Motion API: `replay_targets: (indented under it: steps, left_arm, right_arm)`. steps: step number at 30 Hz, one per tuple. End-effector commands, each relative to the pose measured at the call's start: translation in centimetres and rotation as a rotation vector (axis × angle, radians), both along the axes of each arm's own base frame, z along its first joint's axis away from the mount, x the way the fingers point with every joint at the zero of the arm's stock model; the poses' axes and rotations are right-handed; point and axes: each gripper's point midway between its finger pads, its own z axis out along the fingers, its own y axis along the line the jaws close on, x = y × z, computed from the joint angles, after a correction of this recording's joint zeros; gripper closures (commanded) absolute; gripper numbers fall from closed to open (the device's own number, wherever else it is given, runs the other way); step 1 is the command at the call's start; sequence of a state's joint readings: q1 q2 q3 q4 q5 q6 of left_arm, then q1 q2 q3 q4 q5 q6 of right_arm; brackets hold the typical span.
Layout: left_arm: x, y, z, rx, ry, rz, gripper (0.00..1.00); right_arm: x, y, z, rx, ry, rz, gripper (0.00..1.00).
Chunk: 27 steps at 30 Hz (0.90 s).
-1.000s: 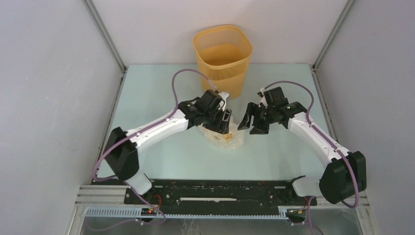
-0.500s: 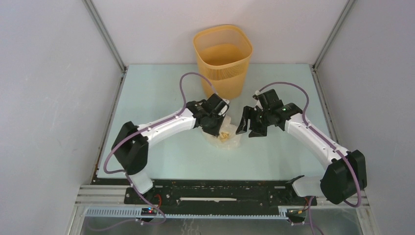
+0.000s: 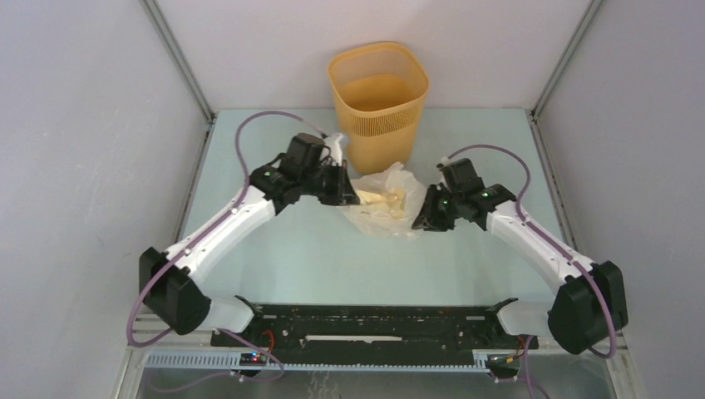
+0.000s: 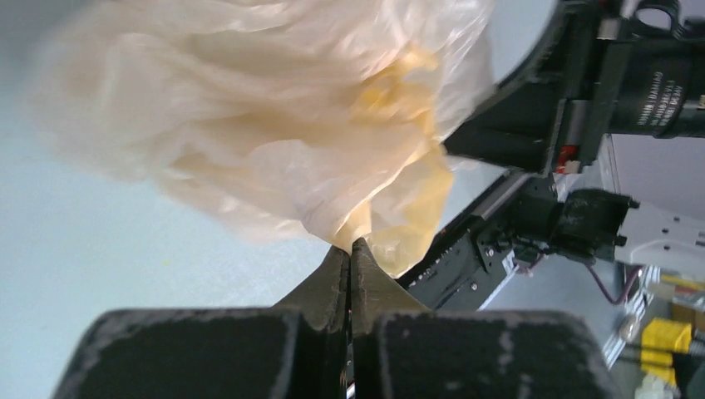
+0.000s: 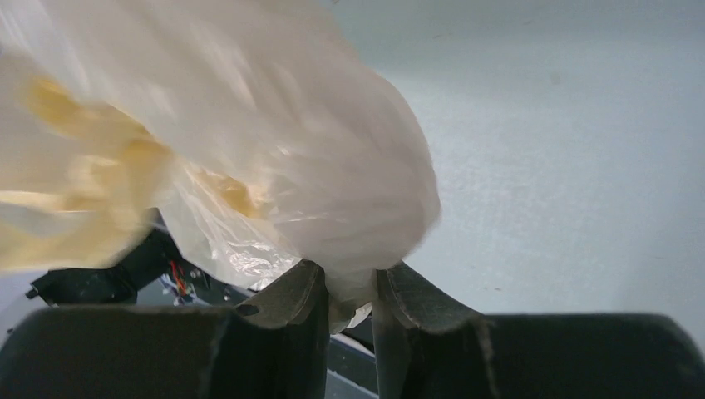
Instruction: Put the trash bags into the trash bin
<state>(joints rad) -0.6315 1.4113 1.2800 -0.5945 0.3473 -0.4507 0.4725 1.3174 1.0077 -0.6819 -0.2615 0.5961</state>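
Note:
The trash bag (image 3: 384,199), thin, cream-white with yellow folds inside, hangs bunched between my two grippers just above the pale green table. My left gripper (image 3: 349,195) is shut on the bag's left edge; in the left wrist view its jaws (image 4: 350,245) meet on a fold of the bag (image 4: 274,125). My right gripper (image 3: 421,218) holds the right side; in the right wrist view its jaws (image 5: 349,278) pinch a wad of the bag (image 5: 274,150). The orange-yellow trash bin (image 3: 384,131) stands upright at the back centre, just behind the bag.
Grey walls with aluminium posts close in the table on the left, right and back. A black rail (image 3: 374,324) with both arm bases runs along the near edge. The right arm (image 4: 582,75) shows dark behind the bag in the left wrist view.
Both grippers closed on the bag and the left one rose. The left arm swung back and left, the right gripper stayed about where it was, and the bag now spreads wider between them, nearer the bin.

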Motion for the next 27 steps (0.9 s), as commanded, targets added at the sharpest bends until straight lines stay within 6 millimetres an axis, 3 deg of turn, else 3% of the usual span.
replay_targets:
  steps: [1, 4, 6, 9, 11, 15, 20, 21, 23, 25, 27]
  left_arm:
    - [1.4, 4.4, 3.2, -0.083, -0.072, 0.161, 1.0]
    - [2.0, 6.7, 4.5, -0.146, -0.11, 0.24, 1.0]
    - [1.8, 6.9, 4.0, -0.151, -0.102, 0.237, 1.0]
    - [1.3, 5.9, 3.6, -0.212, -0.069, 0.21, 1.0]
    - [1.1, 5.4, 3.8, -0.24, -0.056, 0.188, 1.0]
    - [0.9, 5.0, 4.9, -0.255, -0.08, 0.151, 1.0]
    - [0.2, 4.5, 6.3, -0.264, -0.136, 0.082, 1.0]
    - [-0.2, 4.2, 6.5, -0.269, -0.144, 0.054, 1.0]
    - [-1.3, 3.5, 7.2, -0.284, -0.179, -0.016, 1.0]
    - [-2.7, 2.6, 7.9, -0.299, -0.218, -0.107, 1.0]
    - [-3.7, 2.2, 8.4, -0.294, -0.267, -0.16, 1.0]
  right_arm:
    - [0.4, -2.9, -0.1, 0.027, -0.049, -0.1, 0.71]
    - [-0.8, -4.2, -2.3, 0.031, 0.005, -0.125, 0.71]
    - [-1.4, -4.8, -3.2, 0.007, 0.025, -0.123, 0.71]
    - [-1.5, -4.9, -2.2, 0.006, 0.005, -0.112, 0.68]
    - [-1.4, -4.9, -0.7, 0.013, -0.043, -0.092, 0.61]
    - [-0.9, -6.2, 2.2, -0.046, -0.14, -0.07, 0.35]
    - [-0.6, -9.1, 6.6, -0.228, -0.292, -0.052, 0.18]
    - [-0.3, -9.1, 7.8, -0.246, -0.347, -0.044, 0.09]
    - [0.3, -8.6, 10.1, -0.268, -0.475, -0.004, 0.01]
    - [0.9, -7.9, 12.1, -0.209, -0.552, -0.037, 0.0]
    - [1.0, -5.8, 13.8, -0.072, -0.601, 0.038, 0.0]
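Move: Between the hands hangs the translucent trash bag, a side pinched in each gripper. Its middle is some 8 cm to the left hand's right, 3 cm ahead and 9 cm lower; for the right hand it is about 8 cm left, 4 cm ahead and roughly level. The yellow trash bin stands some 22 cm ahead of the left hand and 6 cm to its right, or about 24 cm ahead and 10 cm left of the right hand. Spreading the bag, the hands part: the left keeps its pinch and swings about 7 cm left and 4 cm up, then eases back right by half; the right carries its side some 5 cm right and down, opens wide to let go, then rises steeply clear of the bag, fingers tipping up about 25 degrees. ##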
